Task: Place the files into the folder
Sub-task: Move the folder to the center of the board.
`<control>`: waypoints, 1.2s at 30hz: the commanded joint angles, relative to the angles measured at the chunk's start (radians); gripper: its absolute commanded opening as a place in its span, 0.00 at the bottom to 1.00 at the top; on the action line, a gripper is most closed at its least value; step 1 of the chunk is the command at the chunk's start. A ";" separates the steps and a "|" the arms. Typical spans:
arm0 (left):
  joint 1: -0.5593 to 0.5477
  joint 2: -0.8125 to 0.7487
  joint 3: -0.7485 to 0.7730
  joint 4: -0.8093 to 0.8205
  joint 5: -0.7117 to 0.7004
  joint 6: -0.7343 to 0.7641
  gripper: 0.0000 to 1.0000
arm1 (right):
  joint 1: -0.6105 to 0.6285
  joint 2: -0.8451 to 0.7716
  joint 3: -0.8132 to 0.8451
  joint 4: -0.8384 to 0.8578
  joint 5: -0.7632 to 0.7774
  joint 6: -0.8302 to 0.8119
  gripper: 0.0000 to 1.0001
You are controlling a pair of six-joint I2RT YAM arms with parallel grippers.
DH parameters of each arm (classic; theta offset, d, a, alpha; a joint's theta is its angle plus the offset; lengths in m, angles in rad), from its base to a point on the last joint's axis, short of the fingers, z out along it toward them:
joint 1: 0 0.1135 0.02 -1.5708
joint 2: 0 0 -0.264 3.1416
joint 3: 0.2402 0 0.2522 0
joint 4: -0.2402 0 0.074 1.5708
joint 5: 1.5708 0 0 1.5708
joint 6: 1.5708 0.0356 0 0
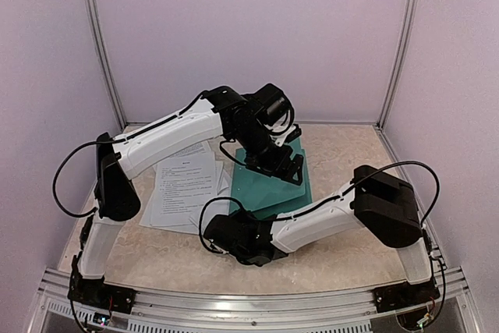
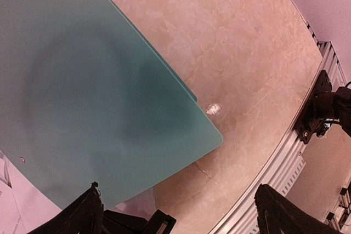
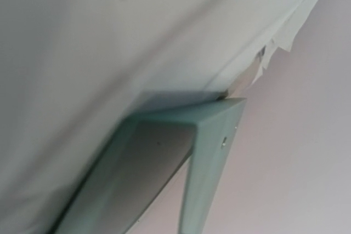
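The dark teal folder (image 1: 269, 191) lies in the middle of the table. The white printed files (image 1: 183, 185) are spread to its left, partly under its edge. My left gripper (image 1: 274, 163) hovers over the folder's far part. In the left wrist view the folder (image 2: 98, 80) fills the left side, and my left gripper (image 2: 184, 212) stands wide open with nothing between its black fingertips (image 2: 88, 212). My right gripper (image 1: 226, 235) sits low at the folder's near left corner, its fingers hidden. The right wrist view shows white files (image 3: 109, 36) and a folder edge (image 3: 214, 152) from very close.
An aluminium rail (image 1: 249, 302) runs along the near table edge and shows in the left wrist view as rail (image 2: 285, 168), beside an arm base (image 2: 323, 108). Pale enclosure walls close in the back and both sides. Bare marble tabletop (image 2: 236, 42) lies right of the folder.
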 commanded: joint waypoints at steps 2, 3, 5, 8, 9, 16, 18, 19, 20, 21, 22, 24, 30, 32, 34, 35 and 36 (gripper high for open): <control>0.011 -0.065 -0.078 0.032 -0.052 0.012 0.93 | 0.011 0.024 -0.016 0.003 -0.053 -0.014 0.00; 0.018 -0.088 -0.117 0.058 -0.051 0.000 0.93 | 0.010 0.026 -0.010 -0.014 -0.042 -0.009 0.00; 0.033 -0.160 -0.190 0.109 -0.047 -0.011 0.93 | 0.011 0.034 0.005 -0.043 -0.026 0.022 0.00; 0.054 -0.232 -0.283 0.152 -0.063 -0.025 0.93 | 0.009 0.028 -0.004 -0.035 -0.013 0.067 0.00; 0.060 -0.263 -0.311 0.158 -0.074 -0.026 0.93 | 0.006 0.027 -0.013 -0.015 -0.003 0.082 0.00; 0.083 -0.404 -0.474 0.208 -0.135 -0.034 0.93 | -0.005 -0.014 -0.116 0.155 0.046 0.218 0.09; 0.087 -0.425 -0.501 0.211 -0.150 -0.036 0.93 | -0.006 -0.029 -0.131 0.161 0.051 0.292 0.20; 0.090 -0.436 -0.509 0.211 -0.156 -0.036 0.93 | -0.006 -0.038 -0.139 0.157 0.052 0.334 0.23; 0.093 -0.441 -0.515 0.211 -0.164 -0.036 0.93 | -0.005 -0.048 -0.147 0.153 0.052 0.376 0.25; 0.097 -0.446 -0.522 0.212 -0.167 -0.035 0.93 | -0.004 -0.059 -0.152 0.141 0.053 0.415 0.30; 0.101 -0.453 -0.524 0.210 -0.169 -0.036 0.93 | -0.005 -0.070 -0.154 0.129 0.055 0.474 0.39; 0.110 -0.459 -0.529 0.211 -0.168 -0.038 0.93 | -0.003 -0.088 -0.156 0.101 0.058 0.549 0.51; 0.137 -0.480 -0.533 0.212 -0.169 -0.048 0.93 | -0.001 -0.185 -0.170 0.022 0.035 0.744 0.57; 0.148 -0.486 -0.535 0.210 -0.164 -0.056 0.93 | 0.003 -0.220 -0.184 -0.001 0.001 0.802 0.62; 0.155 -0.495 -0.540 0.208 -0.163 -0.063 0.94 | 0.008 -0.252 -0.197 -0.035 -0.017 0.870 0.65; 0.159 -0.501 -0.547 0.213 -0.163 -0.066 0.94 | 0.010 -0.266 -0.206 -0.056 -0.024 0.912 0.66; 0.162 -0.509 -0.557 0.221 -0.159 -0.066 0.94 | 0.012 -0.282 -0.214 -0.079 -0.033 0.948 0.67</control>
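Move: The folder, still pinched near its near-left corner by the right fingers, has its middle about 12 cm ahead of that hand, 9 cm to its right and 3 cm below. The printed sheets lie some 15 cm left and 11 cm ahead of this hand, and the white sheet shows 2 cm ahead, straight below by 4 cm. From the open left hand the folder's middle is roughly 11 cm ahead, 2 cm left and 17 cm down. The folder is let go of at its near-left part: the right hand waits, dips and slides right about 3.5 cm, opens its fingers well over halfway, then rises, rolling some 40 degrees with its left side lifting and turning a little clockwise. Meanwhile the wide-open left hand dips slightly, then sweeps left and up, easing forward, away from the folder's middle towards the printed sheets. ##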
